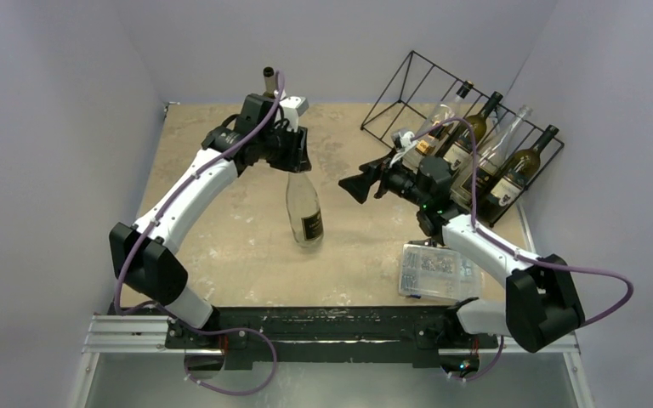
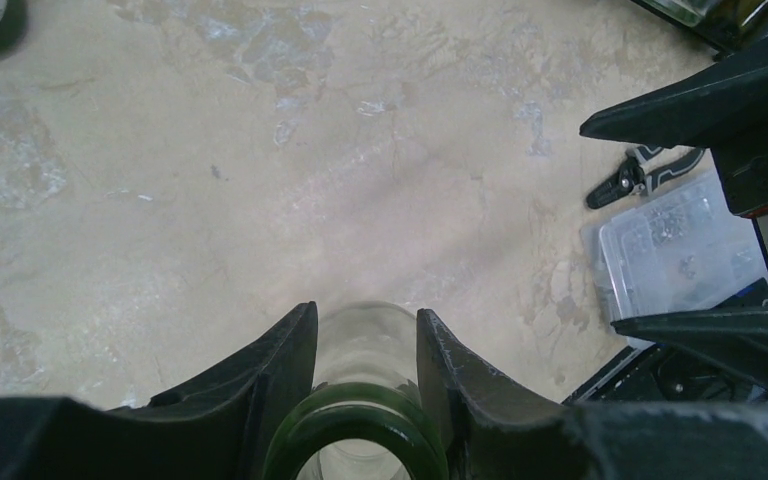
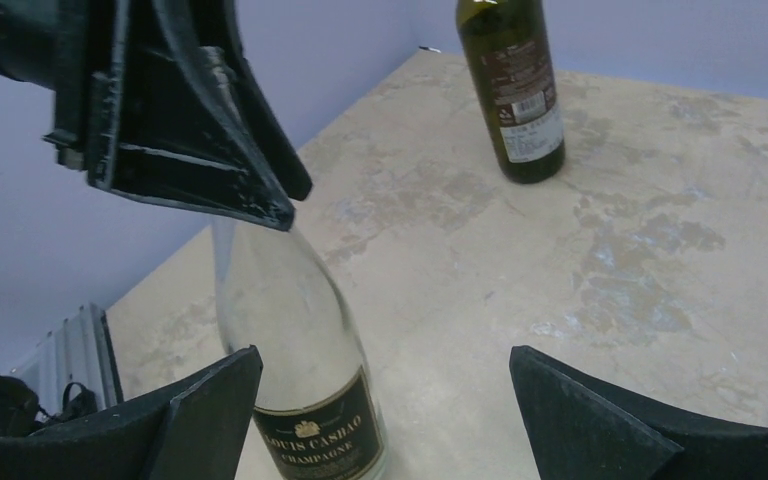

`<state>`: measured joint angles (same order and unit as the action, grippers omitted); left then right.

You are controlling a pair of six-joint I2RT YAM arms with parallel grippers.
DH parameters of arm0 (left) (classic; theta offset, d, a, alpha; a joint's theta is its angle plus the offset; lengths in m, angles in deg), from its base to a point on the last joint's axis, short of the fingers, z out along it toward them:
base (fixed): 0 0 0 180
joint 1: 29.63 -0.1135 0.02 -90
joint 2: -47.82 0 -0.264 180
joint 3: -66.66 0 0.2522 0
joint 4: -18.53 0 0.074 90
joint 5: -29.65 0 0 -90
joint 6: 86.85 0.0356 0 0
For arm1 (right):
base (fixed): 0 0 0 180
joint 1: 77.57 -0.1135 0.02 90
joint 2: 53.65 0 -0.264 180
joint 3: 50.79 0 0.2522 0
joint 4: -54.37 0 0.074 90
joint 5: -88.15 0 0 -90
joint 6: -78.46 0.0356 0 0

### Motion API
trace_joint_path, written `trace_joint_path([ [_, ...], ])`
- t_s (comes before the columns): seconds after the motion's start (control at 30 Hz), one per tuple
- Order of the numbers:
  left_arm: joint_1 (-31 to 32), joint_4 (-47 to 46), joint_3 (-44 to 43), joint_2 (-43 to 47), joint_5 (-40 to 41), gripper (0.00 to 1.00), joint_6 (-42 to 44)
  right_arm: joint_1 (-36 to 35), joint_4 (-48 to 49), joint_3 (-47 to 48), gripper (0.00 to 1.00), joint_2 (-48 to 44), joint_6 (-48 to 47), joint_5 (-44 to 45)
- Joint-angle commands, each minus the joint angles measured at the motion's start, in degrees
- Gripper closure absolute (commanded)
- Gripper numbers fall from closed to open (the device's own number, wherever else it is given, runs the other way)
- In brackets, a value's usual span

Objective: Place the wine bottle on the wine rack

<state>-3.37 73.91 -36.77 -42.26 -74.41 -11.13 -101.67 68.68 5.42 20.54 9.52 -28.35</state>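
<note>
A clear wine bottle [image 1: 303, 212] with a black label stands upright mid-table. My left gripper [image 1: 293, 160] is shut on its neck from above. In the left wrist view the fingers [image 2: 285, 360] clamp the neck [image 2: 365, 345] just below the green rim. My right gripper [image 1: 355, 183] is open and empty, pointing left at the bottle from a short distance. In the right wrist view the bottle [image 3: 290, 310] stands ahead, close to the left finger [image 3: 200, 410]. The black wire wine rack [image 1: 391, 93] stands at the back right and holds several bottles.
A dark green bottle [image 1: 268, 81] stands at the far back behind the left arm, also in the right wrist view [image 3: 515, 90]. A clear plastic parts box [image 1: 432, 270] lies front right, with black pliers [image 2: 640, 175] beside it. Walls close in on both sides.
</note>
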Motion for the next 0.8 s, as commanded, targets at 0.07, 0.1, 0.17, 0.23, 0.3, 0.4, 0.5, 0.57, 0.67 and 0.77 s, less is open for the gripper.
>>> trace_joint_path([
  [0.07, -0.25, -4.1, -5.0, 0.59, -10.18, 1.0, -4.52, -0.79, 11.52, -0.2, 0.01, 0.6, 1.0, -12.31],
  [0.1, -0.25, -4.23, -5.07, 0.54, -11.1, 1.0, -4.88, -1.36, 11.38, 0.6, 0.01, 1.6, 0.97, -13.12],
  [0.17, -0.25, -4.83, -5.06, 0.39, -13.2, 1.0, -5.72, -3.75, 9.56, 2.35, 0.01, 2.8, -0.22, -12.4],
  [0.23, -0.25, -5.35, -5.22, 0.12, -14.99, 1.0, -6.65, -5.93, 7.37, 3.89, 0.01, 3.85, -1.49, -10.06],
  [0.3, -0.17, -5.67, -5.32, 0.08, -16.01, 1.0, -7.53, -7.34, 5.55, 5.36, 0.01, 4.99, -1.96, -8.39],
  [0.4, -0.11, -7.38, -4.45, 0.46, -17.35, 1.0, -9.47, -8.79, 2.78, 7.48, 0.01, 6.91, -2.31, -7.27],
  [0.5, 0.17, -8.88, -3.48, 0.32, -18.3, 1.0, -11.3, -10.35, 1.1, 9.1, 0.01, 8.98, -2.32, -5.9],
  [0.57, 0.34, -8.85, -3.66, -0.08, -18.59, 1.0, -12.0, -11.46, -0.71, 10.3, 0.01, 10.17, -2.77, -4.45],
  [0.67, 0.58, -8.84, -3.78, -0.31, -18.42, 1.0, -12.51, -13.57, -3.83, 11.96, 0.01, 11.9, -5.06, -1.12],
  [0.77, 1.02, -8.91, -4.01, -0.48, -18.34, 1.0, -12.63, -15.49, -6.74, 13.4, 0.01, 12.9, -7.34, 2.43],
])
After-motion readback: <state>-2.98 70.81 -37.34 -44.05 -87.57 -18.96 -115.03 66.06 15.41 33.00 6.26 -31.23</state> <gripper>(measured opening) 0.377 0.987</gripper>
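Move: The left hand holds the clear champagne bottle by its neck, with the bottle's middle some 12 cm straight below it. From the right hand that middle is about 13 cm left, 4 cm ahead and 11 cm lower; the right gripper is some 13 cm right of the left hand and 5 cm nearer the base, level with it. From the right hand the dark standing bottle is about 30 cm ahead, 20 cm left; the wine rack 25 cm ahead, 27 cm right, both roughly 15 cm lower. Leftward about 10 cm and some 4 cm back, the wide-open right gripper comes up to the champagne bottle below the left fingers, swinging about 15 degrees counter-clockwise and dipping near the end; it doesn't close. The left hand keeps its grip on the neck, carries the bottle about 4 cm right to meet it and tilts so the base swings right. ##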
